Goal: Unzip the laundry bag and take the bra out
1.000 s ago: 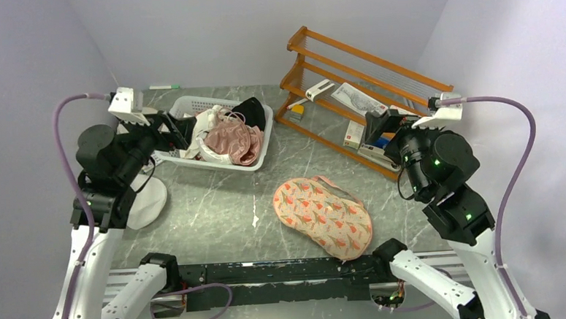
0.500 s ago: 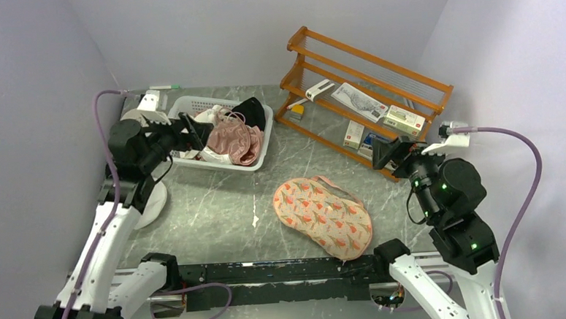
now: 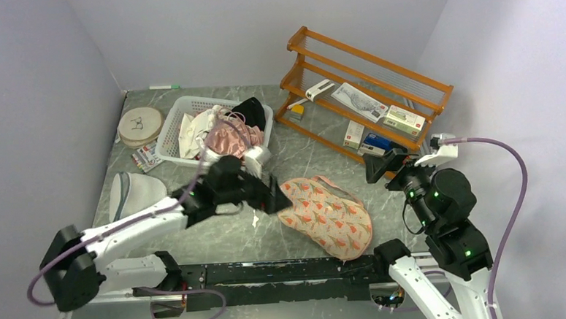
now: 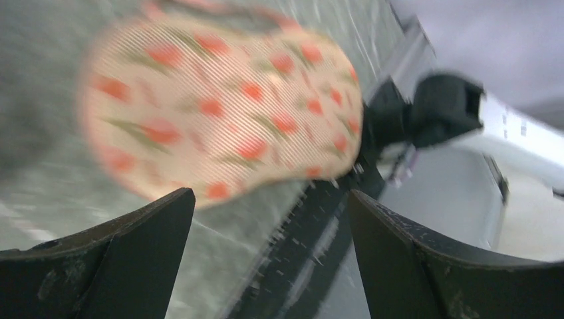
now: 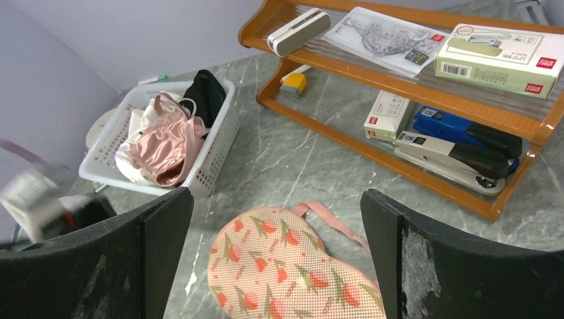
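The laundry bag (image 3: 323, 216) is a peach peanut-shaped case with orange-red and green print. It lies zipped flat on the table near the front edge, its pink strap (image 5: 332, 218) trailing at the far side. My left gripper (image 3: 270, 194) hovers open at the bag's left end; in the left wrist view the bag (image 4: 219, 113) is blurred beyond the gripper (image 4: 271, 199), with nothing between the fingers. My right gripper (image 3: 375, 166) hangs open above and to the right of the bag (image 5: 292, 272), empty in its own view (image 5: 276, 199). The bra is hidden.
A white basket (image 3: 169, 140) of clothes, shiny pink satin on top, stands at the back left. An orange wooden rack (image 3: 368, 89) with boxes and staplers fills the back right. A white mesh bag (image 3: 135, 193) and a round beige case lie at the left.
The left arm has swung from the basket down and right to the laundry bag's left end. The right arm has sunk lower and drawn back a little. Both grippers stayed open.
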You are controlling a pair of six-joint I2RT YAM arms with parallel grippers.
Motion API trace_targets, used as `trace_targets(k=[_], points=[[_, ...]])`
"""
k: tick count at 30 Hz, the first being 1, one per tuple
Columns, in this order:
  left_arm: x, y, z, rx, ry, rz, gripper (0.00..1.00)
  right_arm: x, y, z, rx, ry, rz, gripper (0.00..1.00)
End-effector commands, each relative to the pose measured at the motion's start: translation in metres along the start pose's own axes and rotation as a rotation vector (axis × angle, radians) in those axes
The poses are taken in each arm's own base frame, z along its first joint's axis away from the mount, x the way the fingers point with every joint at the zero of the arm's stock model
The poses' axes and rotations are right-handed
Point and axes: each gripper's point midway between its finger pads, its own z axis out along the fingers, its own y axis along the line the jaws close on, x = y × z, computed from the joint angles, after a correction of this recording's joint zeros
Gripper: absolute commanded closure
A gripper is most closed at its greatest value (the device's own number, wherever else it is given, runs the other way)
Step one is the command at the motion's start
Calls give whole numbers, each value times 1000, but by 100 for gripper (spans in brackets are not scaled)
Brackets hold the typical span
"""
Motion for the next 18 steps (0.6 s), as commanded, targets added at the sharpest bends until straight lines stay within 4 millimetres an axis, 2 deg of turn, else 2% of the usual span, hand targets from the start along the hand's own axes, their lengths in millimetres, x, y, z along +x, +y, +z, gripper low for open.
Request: trace_targets(k=[1, 2, 4, 7, 11, 14, 16, 18], points=[[52, -60, 39, 94, 74, -76, 4, 10, 1, 2, -10, 27, 17, 0], [64, -73, 49, 109, 110, -60, 4, 12, 0, 3, -9, 32, 19, 0], [86, -88, 73, 91, 186, -21, 4, 18, 0, 5, -12, 44, 26, 0], [105, -88, 103, 9, 240, 10, 4, 24, -1, 7, -9, 64, 32, 0], [110, -87, 123, 24, 223, -25, 4, 25, -5, 3, 10, 78, 28, 0], [119, -72, 132, 1, 259, -70, 4, 24, -5, -1, 10, 72, 30, 0], [124, -54, 135, -36, 278, -92, 4, 25, -4, -3, 1, 66, 34, 0], [119, -31, 134, -79, 280, -120, 4, 26, -4, -3, -6, 64, 38, 0]])
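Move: The laundry bag's middle lies about 13 cm to the left hand's right, 8 cm back towards the base and some 17 cm below. The basket of clothes is about 17 cm left and 20 cm ahead of that hand, and the white box under the rack about 24 cm right and 16 cm ahead, both on the table. From the right hand the laundry bag is roughly 13 cm left, 9 cm back and 30 cm below. Swinging fast to the right, down and back, the left hand comes in over the laundry bag, some 13 cm across and 12 cm lower; near the end it eases a couple of centimetres forward again while sinking. Its wide-open fingers, pointing rightward, tip about 15 degrees further down; contact can't be made out. The open right hand sinks about 3 cm. ##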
